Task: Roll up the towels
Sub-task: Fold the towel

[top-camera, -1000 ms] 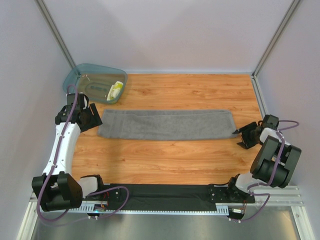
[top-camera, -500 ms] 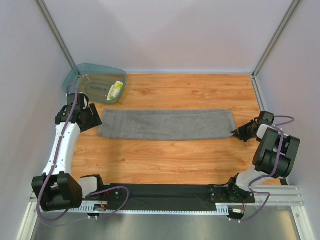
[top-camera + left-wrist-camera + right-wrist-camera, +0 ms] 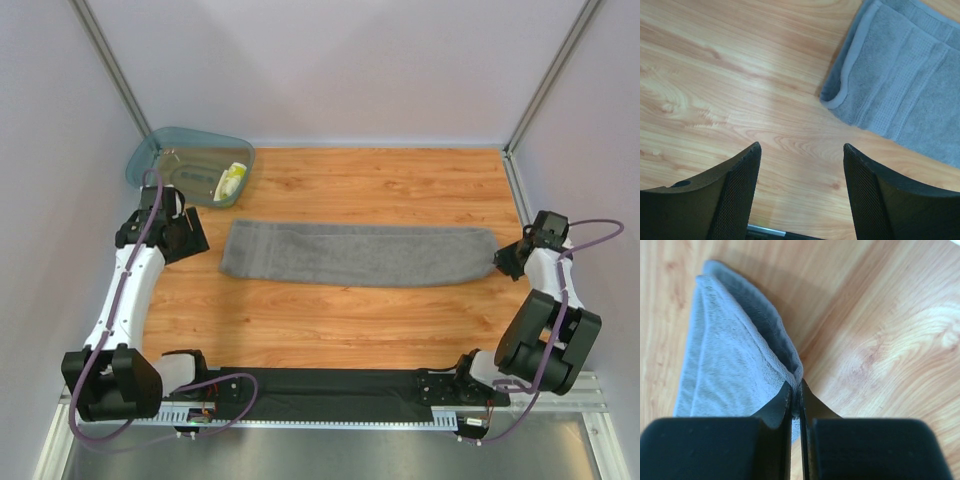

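A long grey towel [image 3: 360, 253] lies folded in a strip across the wooden table. My right gripper [image 3: 503, 258] is shut on its right end, and the right wrist view shows the grey towel [image 3: 735, 365] pinched between the fingertips and lifted a little off the wood. My left gripper [image 3: 192, 238] stands open just left of the towel's left end, touching nothing. In the left wrist view the grey towel [image 3: 905, 85] lies ahead and to the right of the left gripper [image 3: 802, 150]. A small yellow-and-white cloth [image 3: 232, 180] lies in the teal tub [image 3: 160, 152].
The translucent teal tub stands at the back left corner, close behind my left arm. Metal frame posts [image 3: 545, 85] rise at both back corners. A black strip [image 3: 330, 385] runs along the near edge between the arm bases.
My right gripper closed on the towel's right end and pulled it to the right, so the whole towel slid right. The left end now lies clear of my left gripper, which stayed open.
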Controlling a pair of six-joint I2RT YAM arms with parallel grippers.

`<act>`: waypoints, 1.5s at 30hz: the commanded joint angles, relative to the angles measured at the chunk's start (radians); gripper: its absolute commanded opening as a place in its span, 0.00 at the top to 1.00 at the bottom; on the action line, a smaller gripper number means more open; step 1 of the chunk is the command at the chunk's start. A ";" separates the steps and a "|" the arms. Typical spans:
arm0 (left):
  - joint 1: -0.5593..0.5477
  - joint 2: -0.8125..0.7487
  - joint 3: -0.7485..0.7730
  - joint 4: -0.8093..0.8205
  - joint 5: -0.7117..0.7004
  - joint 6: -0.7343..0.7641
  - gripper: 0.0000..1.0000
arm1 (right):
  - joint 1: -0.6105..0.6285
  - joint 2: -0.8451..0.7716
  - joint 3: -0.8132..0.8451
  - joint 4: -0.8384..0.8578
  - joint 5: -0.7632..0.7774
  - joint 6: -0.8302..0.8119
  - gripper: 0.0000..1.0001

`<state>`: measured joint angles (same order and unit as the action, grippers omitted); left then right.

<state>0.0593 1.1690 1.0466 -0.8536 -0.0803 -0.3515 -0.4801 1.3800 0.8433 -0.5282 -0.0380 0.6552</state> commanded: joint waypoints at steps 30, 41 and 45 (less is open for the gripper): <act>-0.058 -0.183 -0.094 -0.044 -0.030 -0.014 0.27 | 0.923 0.051 0.540 -0.069 0.171 0.055 1.00; -0.056 -0.190 -0.095 -0.047 -0.041 -0.018 0.27 | 1.100 0.241 0.735 -0.006 0.155 0.101 1.00; -0.058 -0.192 -0.096 -0.047 -0.049 -0.021 0.28 | 1.152 0.324 0.790 0.028 0.156 0.116 1.00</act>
<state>0.0013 1.0000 0.9348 -0.8982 -0.1143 -0.3622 0.6415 1.6630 1.5677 -0.5781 0.1139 0.7395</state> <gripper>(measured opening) 0.727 0.036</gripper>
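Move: The grey towel's far-off left end, over which its pinched right end is being folded, lies about 67 cm to the right hand's left, 3 cm farther ahead and 6 cm lower. Beyond it stand the blue bin, some 85 cm left and 28 cm ahead of that hand, and in the bin the rolled yellow towel, about 73 cm left and 24 cm ahead. From the idle left hand, the grey towel's left end is about 9 cm right, 4 cm ahead and 15 cm below. The grey towel's right end, still pinched near its near corner in the right hand's shut fingers, is lifted and swept some 40 cm left over the rest of the towel, towards its left end, rising about 17 cm and drifting forward, while the wrist turns roughly 55 degrees counter-clockwise. The left hand, open and empty, backs off about 4 cm. ##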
